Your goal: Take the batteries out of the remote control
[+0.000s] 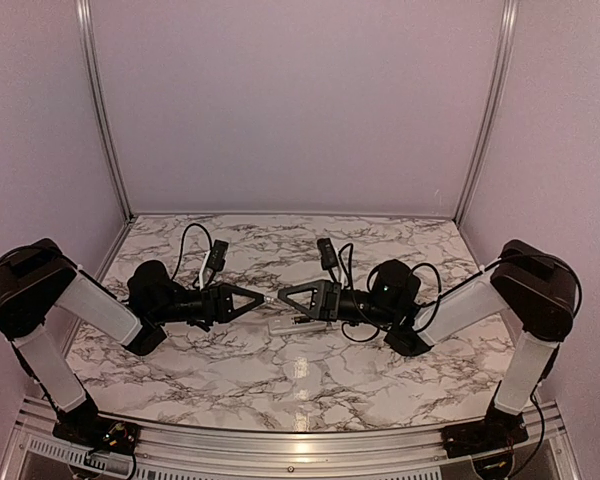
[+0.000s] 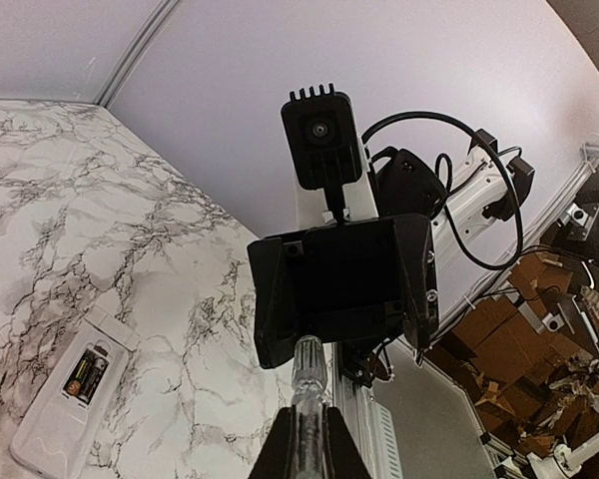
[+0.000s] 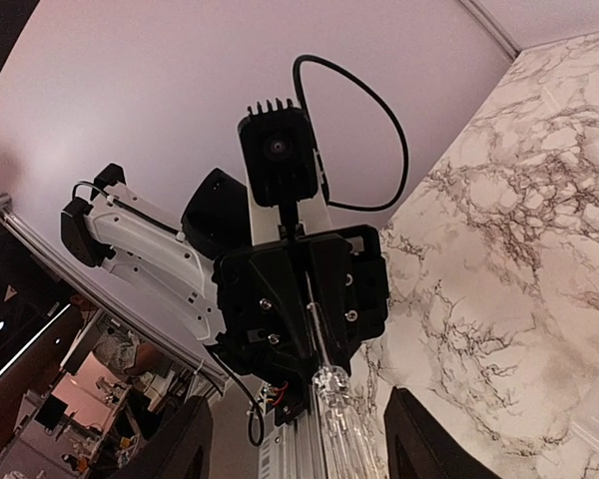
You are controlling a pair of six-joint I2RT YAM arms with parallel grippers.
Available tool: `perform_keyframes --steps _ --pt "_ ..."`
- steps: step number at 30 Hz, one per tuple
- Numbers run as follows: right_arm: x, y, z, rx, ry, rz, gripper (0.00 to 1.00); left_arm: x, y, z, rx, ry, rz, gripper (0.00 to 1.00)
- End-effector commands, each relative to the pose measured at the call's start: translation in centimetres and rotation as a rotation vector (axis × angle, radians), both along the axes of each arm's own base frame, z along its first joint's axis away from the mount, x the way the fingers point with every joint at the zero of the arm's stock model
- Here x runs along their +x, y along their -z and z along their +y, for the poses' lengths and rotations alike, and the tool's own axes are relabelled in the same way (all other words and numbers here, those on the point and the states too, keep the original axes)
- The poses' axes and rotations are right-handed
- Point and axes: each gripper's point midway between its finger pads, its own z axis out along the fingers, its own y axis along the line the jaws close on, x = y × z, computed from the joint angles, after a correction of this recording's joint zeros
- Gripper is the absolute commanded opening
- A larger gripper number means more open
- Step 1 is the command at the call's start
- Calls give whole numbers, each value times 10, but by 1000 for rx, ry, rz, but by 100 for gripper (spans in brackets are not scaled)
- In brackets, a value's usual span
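Observation:
The white remote control (image 2: 50, 429) lies back up on the marble table, its compartment open with two dark batteries (image 2: 85, 376) side by side inside. In the top view it lies just below the two fingertips (image 1: 290, 325). My left gripper (image 2: 314, 419) is shut on a clear-handled screwdriver (image 2: 312, 364) and holds it level above the table, pointing at the right arm. My right gripper (image 3: 301, 399) faces it. Its fingers stand apart on either side of the clear handle (image 3: 337, 409), with a gap on both sides. The two grippers (image 1: 263, 299) (image 1: 280, 297) meet tip to tip at mid-table.
A small white flat cover piece (image 2: 115, 326) lies against the remote's far end. Both arms' cables loop above the wrists (image 1: 192, 240) (image 1: 342, 262). Lilac walls close the back and sides, and an aluminium rail (image 1: 280, 450) runs along the near edge.

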Motion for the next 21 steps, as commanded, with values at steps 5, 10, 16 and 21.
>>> perform_keyframes --steps 5,10,16,21 --pt "-9 -25 14 83 -59 -27 48 -4 -37 10 -116 -33 -150 0" --pt "-11 -22 17 81 -70 -25 44 -2 -36 11 -120 -48 -147 0" --pt "-9 -19 19 71 -66 -21 38 -1 -36 11 -124 -55 -143 0" --pt "-8 -16 23 61 -68 -15 35 -1 -37 12 -128 -57 -145 0"
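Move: The clear tool sticks out of the left hand's closed fingers towards the right hand. Its middle is about 2 cm to the left hand's right, and about 2 cm to the right hand's left, level with both. Some 18 cm below lies the open remote control, about 4 cm ahead of the right hand and 3 cm to its right. A loose battery cover sits past the remote's right end, about 12 cm right of that hand and 4 cm ahead. Leftward by only about 1 cm, slowing to a stop, the right hand eases onto the free end of the clear tool that the left fingers keep pinched. Meanwhile its fingers draw in around the tool, from over half open to roughly a third, not yet shut on it. The left hand stays practically in place and holds the tool out. ##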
